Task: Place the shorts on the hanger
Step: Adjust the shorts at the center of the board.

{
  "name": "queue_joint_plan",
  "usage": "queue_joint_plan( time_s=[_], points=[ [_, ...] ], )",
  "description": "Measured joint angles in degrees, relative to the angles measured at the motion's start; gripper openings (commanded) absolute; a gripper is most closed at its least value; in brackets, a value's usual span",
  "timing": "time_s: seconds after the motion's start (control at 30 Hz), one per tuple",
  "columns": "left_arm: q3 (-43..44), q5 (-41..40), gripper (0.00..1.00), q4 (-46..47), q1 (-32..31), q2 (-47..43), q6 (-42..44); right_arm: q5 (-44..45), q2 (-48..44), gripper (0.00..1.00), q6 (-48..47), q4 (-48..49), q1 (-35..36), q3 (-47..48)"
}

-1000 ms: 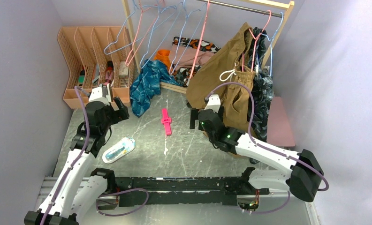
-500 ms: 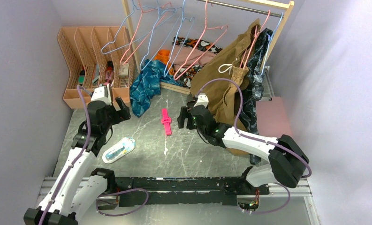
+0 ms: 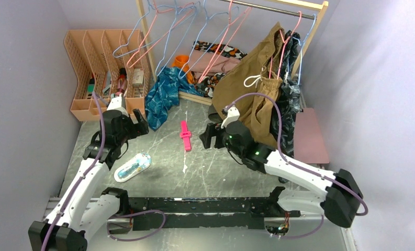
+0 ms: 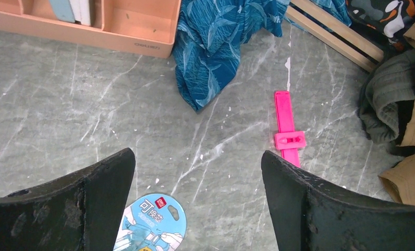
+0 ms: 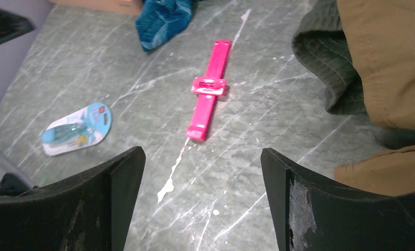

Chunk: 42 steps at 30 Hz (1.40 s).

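Observation:
The teal leaf-print shorts [image 3: 163,94] lie crumpled on the table against the clothes rack's base, also seen in the left wrist view [image 4: 215,47] and at the top of the right wrist view [image 5: 160,15]. A pink wire hanger [image 3: 219,46] hangs tilted from the rail among light-blue ones. My left gripper [image 3: 133,124] hovers open just left of the shorts, nothing between its fingers [image 4: 197,154]. My right gripper [image 3: 209,137] is open and empty over the table [image 5: 202,151], in front of the hanging tan shorts.
A pink clip [image 3: 185,136] and a blue blister pack [image 3: 133,167] lie on the marble table between the arms. A peach file organizer [image 3: 103,63] stands back left. Tan shorts [image 3: 252,89] and a dark garment [image 3: 291,99] hang at the rack's right end, beside a pink box [image 3: 310,136].
The right gripper swung left, then back a little to the right, staying open. Hangers on the rail are swinging. The left gripper shifted slightly toward the shorts.

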Motion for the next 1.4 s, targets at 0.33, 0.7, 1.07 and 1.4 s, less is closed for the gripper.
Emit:
queue_joint_plan(
  time_s=[0.33,0.7,1.07,1.4],
  points=[
    [2.19,2.14,0.93,1.29,0.00,6.25,-1.86,-7.72,-13.16,0.86,-5.90,-9.07,1.38,-0.33],
    [6.78,3.41,0.93,4.33,0.00,13.27,-3.89,-10.82,-14.73,0.86,-12.20,-14.21,12.68,4.20],
    [7.48,8.87,0.72,12.17,0.00,26.40,-10.51,2.75,1.57,0.83,-12.50,-0.39,17.18,2.71],
    [13.00,7.56,0.59,14.97,-1.73,43.19,-12.87,6.84,-2.23,0.83,-12.41,0.00,17.18,1.99]
  ],
)
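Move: The blue shorts lie crumpled some 18 cm ahead of the left hand, about 12 cm to its right and 15 cm below. The peach organizer stands about 26 cm ahead and 7 cm left of this hand. The pink clip is 4 cm ahead and 23 cm right of the hand, and the blister pack 8 cm back and 2 cm right, both on the table. From the empty right hand, the shorts are about 21 cm ahead and 22 cm left. Bring the left gripper about 10 cm forward and 6 cm right towards the near edge of the blue shorts, then sink about 10 cm late in the reach, tipping the fingers down some 15 degrees and narrowing them by a third. Draw the open right gripper back and up, swinging it counter-clockwise, then ease it partly forward and left, dipping before a slight rise. ##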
